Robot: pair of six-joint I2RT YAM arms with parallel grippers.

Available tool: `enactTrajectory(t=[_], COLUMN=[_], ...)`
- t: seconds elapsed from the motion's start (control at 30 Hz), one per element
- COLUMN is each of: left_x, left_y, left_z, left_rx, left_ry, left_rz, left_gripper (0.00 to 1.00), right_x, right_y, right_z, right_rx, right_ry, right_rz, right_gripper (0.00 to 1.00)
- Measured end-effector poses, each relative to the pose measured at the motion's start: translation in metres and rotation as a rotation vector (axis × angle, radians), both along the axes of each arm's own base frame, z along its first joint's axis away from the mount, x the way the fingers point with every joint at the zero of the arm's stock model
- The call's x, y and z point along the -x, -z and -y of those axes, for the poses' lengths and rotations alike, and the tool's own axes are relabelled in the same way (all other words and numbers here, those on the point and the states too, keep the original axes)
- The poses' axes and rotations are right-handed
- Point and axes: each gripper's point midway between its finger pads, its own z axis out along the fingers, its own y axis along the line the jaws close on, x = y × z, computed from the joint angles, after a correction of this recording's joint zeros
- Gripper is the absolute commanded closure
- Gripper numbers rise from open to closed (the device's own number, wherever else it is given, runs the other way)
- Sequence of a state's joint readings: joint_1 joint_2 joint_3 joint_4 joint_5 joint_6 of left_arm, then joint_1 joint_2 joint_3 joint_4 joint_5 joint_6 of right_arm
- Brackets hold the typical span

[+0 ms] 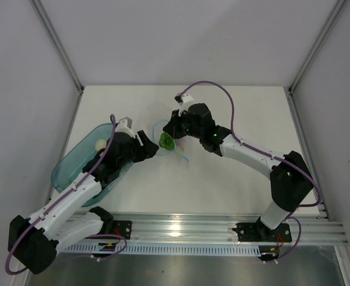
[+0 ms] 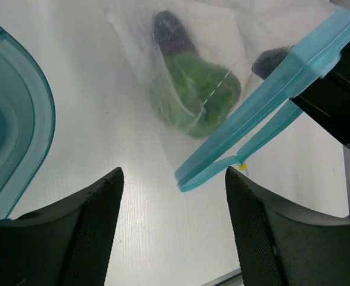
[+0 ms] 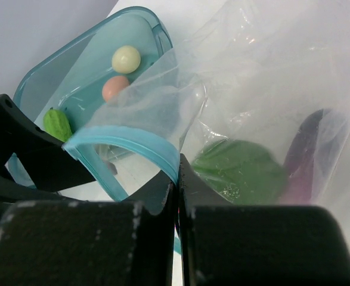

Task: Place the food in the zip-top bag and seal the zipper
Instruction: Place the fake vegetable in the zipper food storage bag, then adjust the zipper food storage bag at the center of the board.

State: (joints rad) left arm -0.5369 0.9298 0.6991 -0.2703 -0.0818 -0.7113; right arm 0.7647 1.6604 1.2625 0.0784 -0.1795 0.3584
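The clear zip-top bag point(image 1: 173, 145) lies at mid-table and holds a green food piece point(image 2: 195, 95) and a purple one point(image 2: 173, 34). My right gripper point(image 3: 177, 174) is shut on the teal zipper strip point(image 3: 127, 140) at the bag's mouth and holds it up and open. The green point(image 3: 240, 170) and purple point(image 3: 309, 152) pieces also show through the bag in the right wrist view. My left gripper point(image 2: 175, 196) is open and empty. It sits just short of the free end of the zipper point(image 2: 270, 101), with the strip's tip between its fingers.
The translucent blue oval tray point(image 1: 61, 173) lies at the left, under my left arm. It holds a cream ball point(image 3: 126, 59), an orange piece point(image 3: 115, 87) and a green piece point(image 3: 56, 124). Its rim point(image 2: 19, 113) is close on the left of my left gripper.
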Motion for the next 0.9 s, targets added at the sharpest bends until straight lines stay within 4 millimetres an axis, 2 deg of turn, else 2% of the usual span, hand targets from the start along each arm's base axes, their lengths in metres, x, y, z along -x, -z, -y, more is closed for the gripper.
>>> enactTrajectory(t=[0.07, 0.2, 0.37, 0.5, 0.57, 0.67, 0.77, 0.83, 0.9], left_x=[-0.002, -0.004, -0.008, -0.010, -0.011, -0.016, -0.019, -0.016, -0.008], left_y=[0.004, 0.017, 0.031, 0.039, 0.038, 0.017, -0.025, -0.058, -0.084], left_z=[0.003, 0.009, 0.016, 0.026, 0.035, 0.054, 0.076, 0.088, 0.094], left_rx=[0.006, 0.013, 0.012, 0.026, 0.039, 0.088, 0.171, 0.232, 0.287], left_ry=[0.003, 0.010, 0.022, 0.053, 0.088, 0.162, 0.257, 0.322, 0.372], left_rz=[-0.010, -0.041, -0.081, -0.117, -0.135, -0.130, -0.077, -0.030, 0.002], left_gripper=[0.34, 0.52, 0.65, 0.99, 1.00, 0.99, 0.99, 0.99, 1.00], right_x=[0.000, -0.001, -0.001, -0.001, -0.002, -0.001, 0.006, 0.011, 0.011], right_y=[0.000, 0.000, 0.000, -0.001, -0.002, -0.003, -0.007, -0.018, -0.044], right_z=[0.000, 0.001, 0.001, 0.004, 0.007, 0.015, 0.028, 0.038, 0.044], right_rx=[0.001, 0.001, 0.002, 0.006, 0.018, 0.059, 0.116, 0.153, 0.169], right_ry=[0.003, 0.006, 0.009, 0.017, 0.032, 0.068, 0.107, 0.131, 0.154], right_rz=[0.001, 0.001, 0.002, 0.004, 0.014, 0.029, 0.028, 0.010, 0.007], right_gripper=[1.00, 1.00, 1.00, 1.00, 1.00, 1.00, 1.00, 1.00, 1.00])
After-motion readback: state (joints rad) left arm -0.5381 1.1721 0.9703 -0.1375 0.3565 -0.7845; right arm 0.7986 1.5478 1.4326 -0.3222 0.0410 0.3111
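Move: Just beyond the left fingertips, the free corner of the bag's blue zipper rim sits some 3 cm to the left hand's right, 1 cm ahead and 4 cm down. The pepper in the bag is about 5 cm ahead of that hand, 5 cm right and 9 cm lower; the eggplant lies some 3 cm farther out and 3 cm farther right than the pepper. From the right hand, still pinching the rim, that corner is roughly 3 cm back, 5 cm left and 5 cm down. Sinking about 4 cm and easing to its right, the left hand closes its part-open fingers on the free corner of the blue rim. Pinching it, the hand then swings right and rises some 12 cm, turning about 20 degrees clockwise. The right hand keeps its pinch, holds still at first, then moves right and up about 4 cm each, turning slightly clockwise. ##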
